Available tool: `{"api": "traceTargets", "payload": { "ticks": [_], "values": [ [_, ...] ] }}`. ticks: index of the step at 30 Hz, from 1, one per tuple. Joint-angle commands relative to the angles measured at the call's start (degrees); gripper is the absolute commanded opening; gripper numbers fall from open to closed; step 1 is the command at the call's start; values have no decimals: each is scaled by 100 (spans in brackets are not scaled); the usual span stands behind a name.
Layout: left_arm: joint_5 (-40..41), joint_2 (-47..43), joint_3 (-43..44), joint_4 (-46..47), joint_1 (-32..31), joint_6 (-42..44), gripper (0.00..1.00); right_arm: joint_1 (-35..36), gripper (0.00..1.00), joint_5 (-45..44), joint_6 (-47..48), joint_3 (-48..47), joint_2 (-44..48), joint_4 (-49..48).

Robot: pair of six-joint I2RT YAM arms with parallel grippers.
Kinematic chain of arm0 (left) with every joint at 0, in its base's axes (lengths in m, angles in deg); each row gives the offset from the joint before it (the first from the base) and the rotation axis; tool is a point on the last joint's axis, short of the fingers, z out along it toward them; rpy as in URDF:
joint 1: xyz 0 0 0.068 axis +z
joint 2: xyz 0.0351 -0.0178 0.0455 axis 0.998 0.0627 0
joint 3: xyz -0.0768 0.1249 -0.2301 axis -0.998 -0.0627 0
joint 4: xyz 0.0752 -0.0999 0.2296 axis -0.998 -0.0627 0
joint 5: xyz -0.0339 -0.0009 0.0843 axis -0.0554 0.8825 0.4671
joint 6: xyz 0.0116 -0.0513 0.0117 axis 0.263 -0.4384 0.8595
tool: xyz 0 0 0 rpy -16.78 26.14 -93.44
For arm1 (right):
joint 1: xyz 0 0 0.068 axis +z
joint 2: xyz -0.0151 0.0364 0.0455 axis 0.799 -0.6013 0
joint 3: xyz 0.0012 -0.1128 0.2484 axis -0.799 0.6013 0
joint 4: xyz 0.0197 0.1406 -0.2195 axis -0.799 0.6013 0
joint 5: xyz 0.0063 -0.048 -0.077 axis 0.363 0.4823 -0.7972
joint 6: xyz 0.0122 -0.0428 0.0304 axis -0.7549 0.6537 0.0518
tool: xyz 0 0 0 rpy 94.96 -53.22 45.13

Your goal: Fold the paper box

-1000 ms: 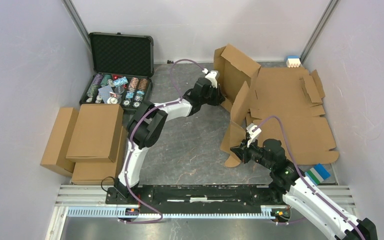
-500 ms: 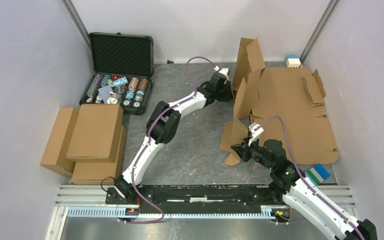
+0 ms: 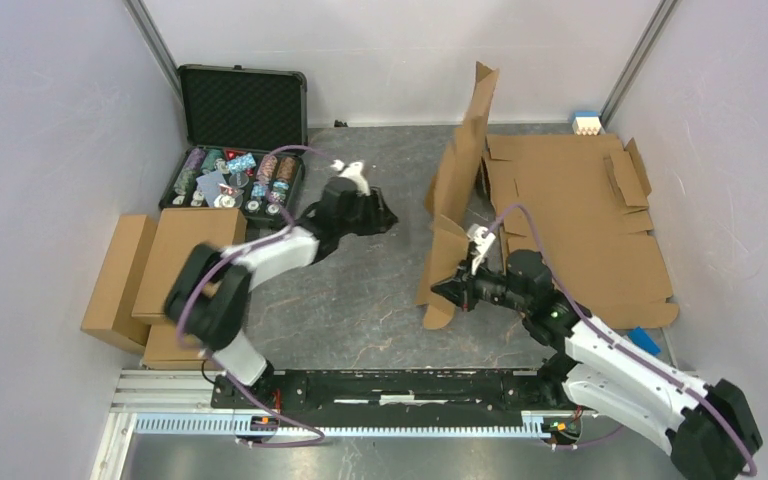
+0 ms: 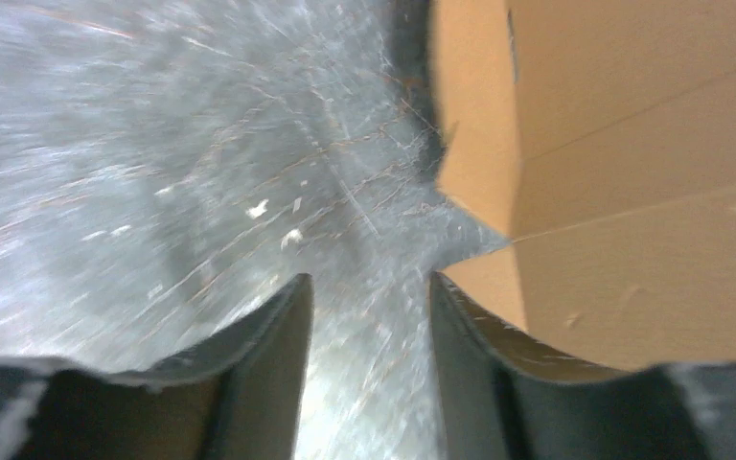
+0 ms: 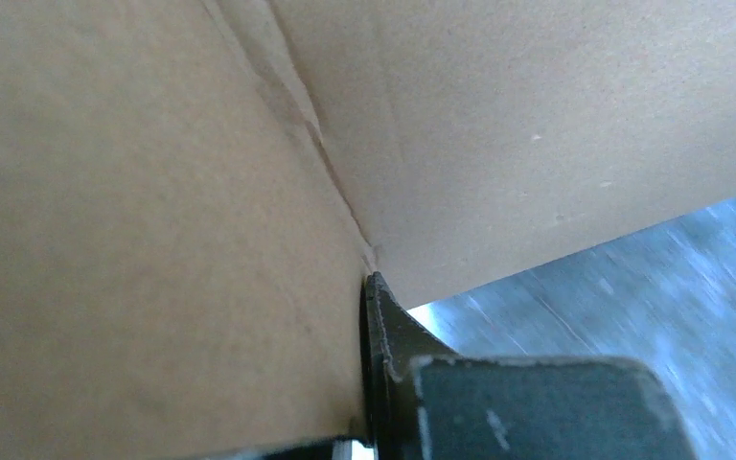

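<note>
The paper box (image 3: pixel 463 150) is a brown die-cut cardboard sheet, its tall panel standing nearly upright at centre-right and its lower flap (image 3: pixel 438 272) hanging toward the table. My right gripper (image 3: pixel 452 292) is shut on that lower flap. In the right wrist view cardboard (image 5: pixel 153 240) fills the frame, pressed against one dark finger (image 5: pixel 388 331). My left gripper (image 3: pixel 384 218) hovers left of the sheet, apart from it. In the left wrist view its jaws (image 4: pixel 369 292) are open over bare table, with the cardboard's edge (image 4: pixel 623 192) just to their right.
Flat cardboard sheets (image 3: pixel 585 215) lie at the right behind the standing panel. An open black case of poker chips (image 3: pixel 242 140) sits at the back left. Folded brown boxes (image 3: pixel 190 265) are stacked at the left. Small blue-and-white items lie by the back-right corner (image 3: pixel 587 122) and near-right edge (image 3: pixel 643 341).
My left gripper has let go of the upper panel, opened and swung back left. The panel now stands more upright. My right gripper has drawn the lower flap a little leftward.
</note>
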Motion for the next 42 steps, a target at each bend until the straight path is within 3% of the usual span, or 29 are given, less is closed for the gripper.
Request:
{"api": "traceTargets", "payload": {
  "ticks": [1, 4, 8, 12, 14, 16, 17, 19, 21, 24, 27, 30, 33, 42],
  "values": [
    [676, -2390, -1161, -270, 103, 258, 60, 589, 0, 1061, -187, -1384, -588, -568],
    [1144, -3739, -1777, -974, 107, 215, 69, 658, 0, 1746, -484, -2104, -735, -732],
    [1569, -5327, -2049, -2067, 107, 175, 75, 246, 0, 1747, -1222, -2318, -526, -868],
    [1582, -5919, -1753, -2853, 105, 225, 77, -755, 0, 1843, -2899, -1338, -492, -1462],
    [1507, -6009, -1664, -3028, 105, 227, 79, -1068, 2, 1788, -4176, -156, -432, -2858],
    [1492, -6051, -1716, -3089, 102, 160, 87, -1112, 24, 1686, -5098, 895, -441, -4036],
    [1503, -6052, -1788, -3091, 106, 134, 93, -1114, 40, 1649, -5203, 1157, -354, -4228],
    [1637, -6080, -2056, -2936, 104, -60, 100, -1173, 66, 1201, -4406, 1182, 180, -2649],
    [2034, -6180, -2435, -2784, 111, -743, 100, -1181, 97, -199, -2952, 566, 949, 89],
    [1732, -6297, -3096, -1996, 141, -972, 100, -1181, 98, -1911, -1796, -143, 1768, 1686],
    [1781, -5927, -3196, -1845, 166, -1112, 100, -1180, 98, -2346, -882, -731, 1694, 2159],
    [2110, -5328, -2852, -2258, 193, -1109, 100, -1187, 98, -2218, -127, -1361, 979, 2330],
    [1925, -5010, -2759, -2137, 199, -1055, 100, -1179, 98, -2180, 363, -1994, 41, 2338],
    [1804, -5191, -3141, -2158, 192, -1637, 100, -1195, 95, -2506, 635, -2395, -2486, 1497]
  ]
}}
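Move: Standing on edge, the paper box has its middle some 5 cm ahead and 16 cm right of the left hand, slightly above it. The right hand already pinches its near end; the box's middle is about 24 cm ahead and 6 cm right of that hand. The bare table it is going to centres about 8 cm ahead, 18 cm left and 13 cm below the right hand; the flat cardboard sheet lies about 17 cm ahead, 41 cm right. Swinging the held box leftward and about 18 cm up, the right hand then tips down, plunges, opens wide and lets go, then rises again rightward and forward before sinking over the box's right side. Meanwhile the left hand draws back and left some 15 cm each way, rising about as much, then sinks, opened wide, beside the box's near-left edge. ##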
